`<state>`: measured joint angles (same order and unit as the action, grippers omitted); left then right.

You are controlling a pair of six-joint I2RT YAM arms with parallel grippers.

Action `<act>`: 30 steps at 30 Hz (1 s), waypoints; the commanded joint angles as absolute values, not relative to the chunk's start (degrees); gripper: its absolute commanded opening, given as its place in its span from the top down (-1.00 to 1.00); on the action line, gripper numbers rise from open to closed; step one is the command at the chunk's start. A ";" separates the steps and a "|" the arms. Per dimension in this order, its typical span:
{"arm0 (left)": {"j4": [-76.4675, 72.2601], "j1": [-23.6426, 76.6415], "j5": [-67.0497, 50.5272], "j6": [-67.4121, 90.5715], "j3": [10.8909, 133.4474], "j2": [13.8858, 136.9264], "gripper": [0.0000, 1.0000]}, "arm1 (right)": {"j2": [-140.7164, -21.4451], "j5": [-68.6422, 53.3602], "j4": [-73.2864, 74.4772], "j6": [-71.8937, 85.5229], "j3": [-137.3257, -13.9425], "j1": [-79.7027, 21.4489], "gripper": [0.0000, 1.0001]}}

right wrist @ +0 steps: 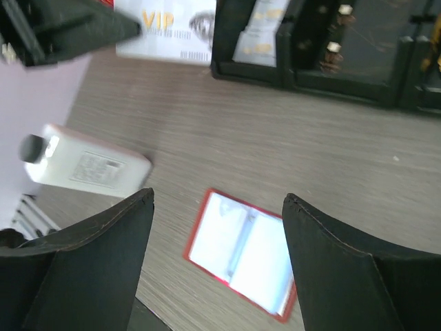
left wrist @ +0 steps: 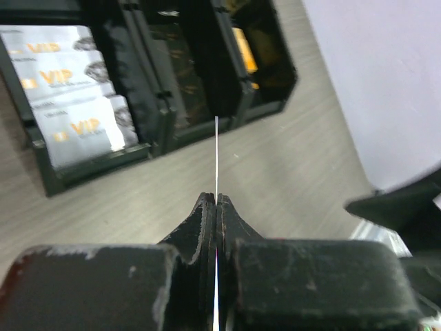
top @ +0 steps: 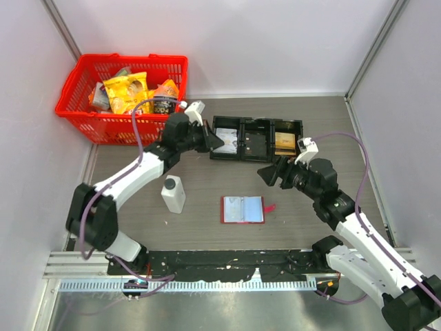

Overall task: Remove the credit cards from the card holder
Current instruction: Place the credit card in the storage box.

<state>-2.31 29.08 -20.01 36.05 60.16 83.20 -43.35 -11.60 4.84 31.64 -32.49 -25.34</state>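
Observation:
The card holder lies spread open on the table, red-rimmed with pale inner sleeves. In the right wrist view the card holder sits below and between my right gripper's open jaws, apart from them. My right gripper hovers above the table right of centre. My left gripper is shut on a credit card, seen edge-on as a thin white line, just in front of the black tray. That held card shows "VIP" print. More credit cards lie in the tray's left compartment.
A white bottle stands left of the card holder. A red basket of snack packets sits at the back left. The black tray's right compartment holds something orange-brown. Grey walls close both sides.

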 commanded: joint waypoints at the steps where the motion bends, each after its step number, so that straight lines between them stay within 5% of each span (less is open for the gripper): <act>1: 2.89 27.51 -15.91 31.30 69.33 93.32 1.00 | -40.52 -6.60 14.23 24.88 -35.51 -25.31 -0.59; 10: 10.28 26.98 -11.33 31.20 83.84 109.24 1.00 | -34.98 -7.11 17.14 23.12 -33.93 -25.31 -0.59; 22: 9.22 26.98 -15.12 34.46 86.66 115.31 0.98 | -37.00 -10.72 16.52 22.68 -34.19 -25.31 -0.59; 27: 13.53 27.07 -13.01 32.96 89.03 114.61 0.55 | -36.91 -10.55 17.66 22.85 -34.80 -25.31 -0.59; 30: 14.85 26.98 -11.43 32.17 88.95 112.16 0.08 | -37.61 -10.20 19.16 22.68 -35.77 -25.31 -0.58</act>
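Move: The left hand still holds the credit card and is taking it to the storage box's left compartment, whose card stack lies about 15 cm ahead of this hand, 1 cm to its right and 19 cm below. The middle compartment is 11 cm to the right of that stack, level with it. The open card holder lies about 10 cm behind and 7 cm right of this hand. From the empty right hand, the left compartment is roughly 25 cm ahead, 11 cm left and 18 cm below. The left hand swoops down about 12 cm and forward about 10 cm to the left compartment with the credit card pinched in shut fingers, the wrist tipping them some 20 degrees more steeply down. It slows above the near part of the compartment and only at the end spreads its fingers by about a third to let go of the card, while the empty, wide-open right hand eases back, down and right, 4 to 5 cm in all. ##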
